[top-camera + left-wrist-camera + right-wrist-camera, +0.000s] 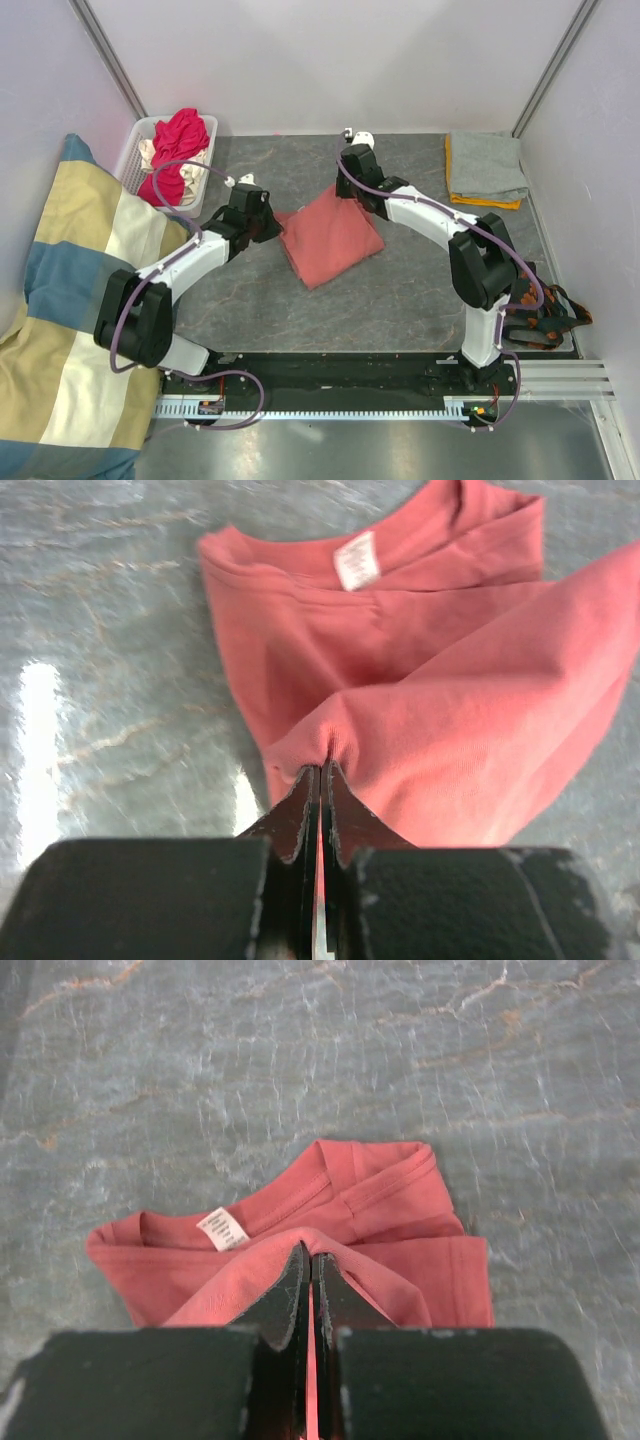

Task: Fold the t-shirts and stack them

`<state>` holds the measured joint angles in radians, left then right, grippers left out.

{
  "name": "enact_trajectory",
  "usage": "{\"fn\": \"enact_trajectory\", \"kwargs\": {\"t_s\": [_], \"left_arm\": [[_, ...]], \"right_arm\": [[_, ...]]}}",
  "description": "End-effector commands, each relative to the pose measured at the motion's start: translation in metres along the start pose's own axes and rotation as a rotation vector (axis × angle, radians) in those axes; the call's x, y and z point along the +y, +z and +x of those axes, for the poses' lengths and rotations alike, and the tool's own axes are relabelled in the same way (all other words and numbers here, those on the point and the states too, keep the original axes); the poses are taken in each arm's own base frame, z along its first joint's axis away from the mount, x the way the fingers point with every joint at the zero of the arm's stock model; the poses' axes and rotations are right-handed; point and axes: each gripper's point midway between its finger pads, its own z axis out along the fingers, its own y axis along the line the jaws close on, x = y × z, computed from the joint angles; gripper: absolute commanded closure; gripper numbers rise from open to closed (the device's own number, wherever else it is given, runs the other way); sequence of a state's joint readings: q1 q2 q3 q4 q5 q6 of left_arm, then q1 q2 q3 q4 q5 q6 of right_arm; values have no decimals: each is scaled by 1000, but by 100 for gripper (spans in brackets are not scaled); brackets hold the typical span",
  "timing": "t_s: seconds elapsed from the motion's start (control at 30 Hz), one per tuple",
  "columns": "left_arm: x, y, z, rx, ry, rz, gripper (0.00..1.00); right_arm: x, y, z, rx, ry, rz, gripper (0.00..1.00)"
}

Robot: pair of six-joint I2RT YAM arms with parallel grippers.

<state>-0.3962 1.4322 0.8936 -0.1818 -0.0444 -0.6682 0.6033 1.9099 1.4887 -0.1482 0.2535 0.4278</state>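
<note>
A salmon-pink t-shirt (330,240) lies partly folded in the middle of the table, its white neck label (357,560) showing. My left gripper (272,222) is shut on the shirt's left edge, with pink cloth (440,730) pinched between its closed fingers. At the shirt's far edge my right gripper (352,197) is likewise shut on a fold of the pink cloth (300,1245), lifted over the rest of the shirt (400,1220). A folded grey t-shirt (486,165) rests on an orange one (482,203) at the back right. Magenta-red (180,145) and cream (148,152) tees fill the basket.
A white lattice basket (137,140) stands at the back left corner. A big yellow, blue and cream striped cushion (70,300) lies along the left side beside the table (400,300). White walls close in the back and both sides.
</note>
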Motion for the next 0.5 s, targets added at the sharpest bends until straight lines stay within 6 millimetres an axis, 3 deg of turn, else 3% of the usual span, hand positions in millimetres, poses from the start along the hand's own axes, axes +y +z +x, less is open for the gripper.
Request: {"fn": "enact_trajectory", "kwargs": {"t_s": [0.0, 0.27, 0.3, 0.33, 0.37, 0.4, 0.43, 0.47], "left_arm": [[-8, 16, -28, -36, 25, 75, 98], [3, 51, -40, -21, -27, 87, 97], [6, 53, -42, -27, -31, 77, 94], [11, 56, -48, -36, -44, 67, 91], [12, 59, -55, -59, -54, 74, 89], [15, 62, -59, -75, -61, 73, 61], [22, 62, -67, -94, -74, 59, 38], [27, 63, -72, -108, -80, 41, 19]], "right_arm": [[4, 19, -36, -78, 29, -53, 100], [-14, 63, -28, -40, 59, -64, 98], [-20, 73, -24, -35, 62, -58, 90], [-22, 76, -27, -41, 62, -63, 66], [-27, 79, -27, -40, 60, -59, 54], [-39, 81, -33, -55, 70, -40, 46], [-48, 82, -33, -55, 72, -25, 36], [-56, 81, -34, -59, 77, -9, 33]]}}
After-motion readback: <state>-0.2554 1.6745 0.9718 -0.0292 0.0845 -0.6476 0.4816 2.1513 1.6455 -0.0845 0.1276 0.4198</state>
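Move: The shirt's near edge is already pinched in both hands and bound for the collar end. From the left hand, the left shoulder is about 6 cm ahead and 1 cm left, the white tag 7 cm ahead and 6 cm right, both some 7 cm below; the laundry basket is 17 cm ahead, 23 cm left. From the right hand, the right shoulder is roughly 3 cm ahead, 5 cm right, the tag 3 cm back, 8 cm left, both 11 cm below. Both grippers keep their pinch on the t-shirt's folded-over edge while carrying it forward and down onto the collar end, then open to about half and let go of the cloth right at the end, still moving. The left goes some 5 cm forward and 4 cm down, drifting left; the right about 7 cm forward and 5 cm down. The wrists hardly turn. ##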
